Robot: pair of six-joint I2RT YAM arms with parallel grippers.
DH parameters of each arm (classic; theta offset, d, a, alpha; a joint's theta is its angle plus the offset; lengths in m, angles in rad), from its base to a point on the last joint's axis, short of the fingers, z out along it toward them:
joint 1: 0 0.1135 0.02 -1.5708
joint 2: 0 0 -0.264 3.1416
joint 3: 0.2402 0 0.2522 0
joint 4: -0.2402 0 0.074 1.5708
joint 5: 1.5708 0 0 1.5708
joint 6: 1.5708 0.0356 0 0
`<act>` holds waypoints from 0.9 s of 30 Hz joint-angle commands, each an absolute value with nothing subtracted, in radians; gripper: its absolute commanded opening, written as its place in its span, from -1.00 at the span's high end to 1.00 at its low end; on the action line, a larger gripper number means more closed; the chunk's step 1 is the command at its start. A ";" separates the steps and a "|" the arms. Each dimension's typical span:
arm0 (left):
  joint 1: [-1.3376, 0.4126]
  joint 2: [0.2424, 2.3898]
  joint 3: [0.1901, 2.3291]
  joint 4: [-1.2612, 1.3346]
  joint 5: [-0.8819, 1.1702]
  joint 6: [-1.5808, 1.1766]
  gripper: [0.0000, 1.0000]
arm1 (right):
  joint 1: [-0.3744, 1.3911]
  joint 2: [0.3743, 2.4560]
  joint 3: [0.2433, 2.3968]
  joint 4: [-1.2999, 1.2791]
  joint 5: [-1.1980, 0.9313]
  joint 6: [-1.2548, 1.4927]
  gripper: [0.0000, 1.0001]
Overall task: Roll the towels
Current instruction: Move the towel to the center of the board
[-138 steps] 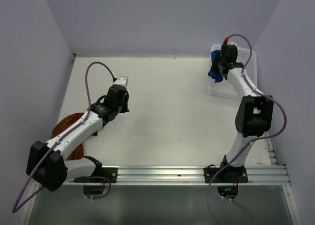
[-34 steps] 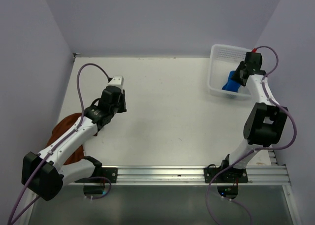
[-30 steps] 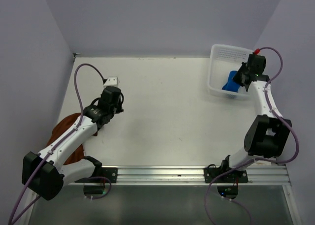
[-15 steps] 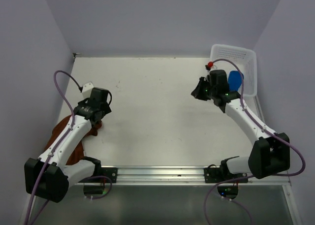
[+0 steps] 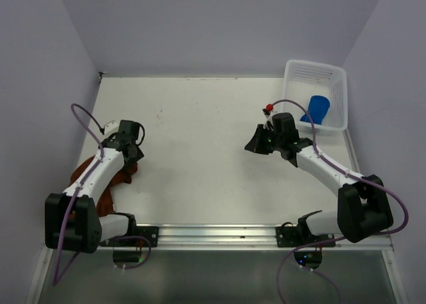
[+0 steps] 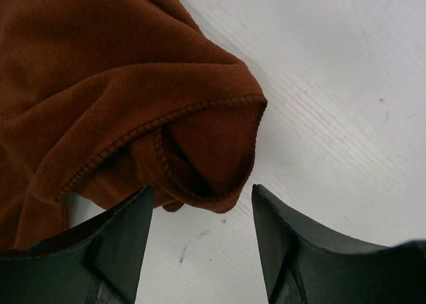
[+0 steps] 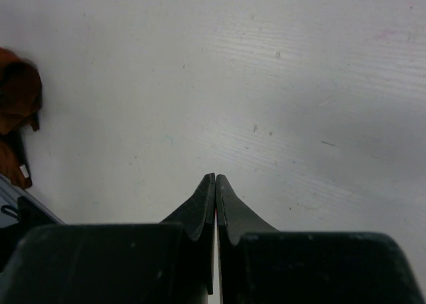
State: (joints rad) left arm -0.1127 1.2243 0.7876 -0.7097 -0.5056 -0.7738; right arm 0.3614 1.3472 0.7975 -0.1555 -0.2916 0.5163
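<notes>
The rust-brown towel lies crumpled at the table's left edge, partly under my left arm. My left gripper hovers over its far corner. In the left wrist view the left gripper is open, and a folded hemmed corner of the brown towel lies just ahead of its fingers, not held. The blue towel sits rolled in the white basket. My right gripper is over the middle of the table. The right gripper is shut on nothing above bare table.
The basket stands at the back right corner. Purple walls close in on the left, back and right. The arms' metal rail runs along the near edge. The brown towel shows small at the far left of the right wrist view.
My left arm has drawn back left over the brown towel and its jaws have opened. My right arm has swung from the basket to the table's middle, leaving the blue towel inside.
</notes>
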 commanded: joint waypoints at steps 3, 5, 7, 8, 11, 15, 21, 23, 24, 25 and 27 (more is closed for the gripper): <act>-0.080 1.304 0.767 -0.684 -0.453 -0.815 -0.18 | 0.388 1.316 0.787 -0.069 -0.359 0.532 1.00; -0.080 1.310 0.746 -0.661 -0.433 -0.815 -0.11 | 0.390 1.312 0.782 -0.069 -0.356 0.528 1.00; -0.080 1.315 0.715 -0.634 -0.430 -0.813 0.20 | 0.388 1.312 0.779 -0.069 -0.354 0.529 1.00; -0.080 1.324 0.710 -0.627 -0.422 -0.810 0.47 | 0.388 1.312 0.781 -0.071 -0.354 0.526 1.00; -0.072 1.358 0.753 -0.629 -0.362 -0.767 1.00 | 0.390 1.309 0.784 -0.077 -0.354 0.525 1.00; -0.077 1.341 0.875 -0.617 -0.255 -0.739 1.00 | 0.388 1.296 0.782 -0.084 -0.342 0.522 1.00; -0.245 1.347 1.151 -0.614 -0.290 -0.738 1.00 | 0.390 1.292 0.788 -0.107 -0.327 0.514 1.00; -0.313 1.384 1.204 -0.620 -0.266 -0.742 1.00 | 0.390 1.287 0.792 -0.121 -0.321 0.514 1.00; -0.328 1.396 1.233 -0.612 -0.253 -0.752 1.00 | 0.390 1.278 0.793 -0.126 -0.311 0.514 1.00; -0.357 1.420 1.241 -0.594 -0.242 -0.756 1.00 | 0.390 1.270 0.796 -0.141 -0.305 0.512 1.00; -0.391 1.448 1.253 -0.557 -0.230 -0.765 1.00 | 0.390 1.249 0.811 -0.161 -0.285 0.505 1.00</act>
State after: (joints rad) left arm -0.3538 1.3952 1.2270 -0.6041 -0.2615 -0.7567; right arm 0.3862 1.3079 0.7845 -0.1272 -0.3233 0.5198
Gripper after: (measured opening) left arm 0.012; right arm 0.008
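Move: The brown towel's rumpled inner corner lies just under my open left hand, about 5 cm below and some 2 cm back and 1 cm right. The towel's bulk stretches off behind that, roughly 10 cm back and 12 cm left of the hand. The board's centre is around 28 cm to its right and 5 cm ahead. From my right hand the corner is about 39 cm left, 5 cm back and 8 cm down. I sink my left hand about 5 cm onto the towel corner, drawing slightly back, and shut the fingers to pinch the cloth. Then I sweep it up some 16 cm while going forward and right towards the board's middle, dragging the towel behind, the wrist turning clockwise and the fingers tipping up and forward, still gripping. ##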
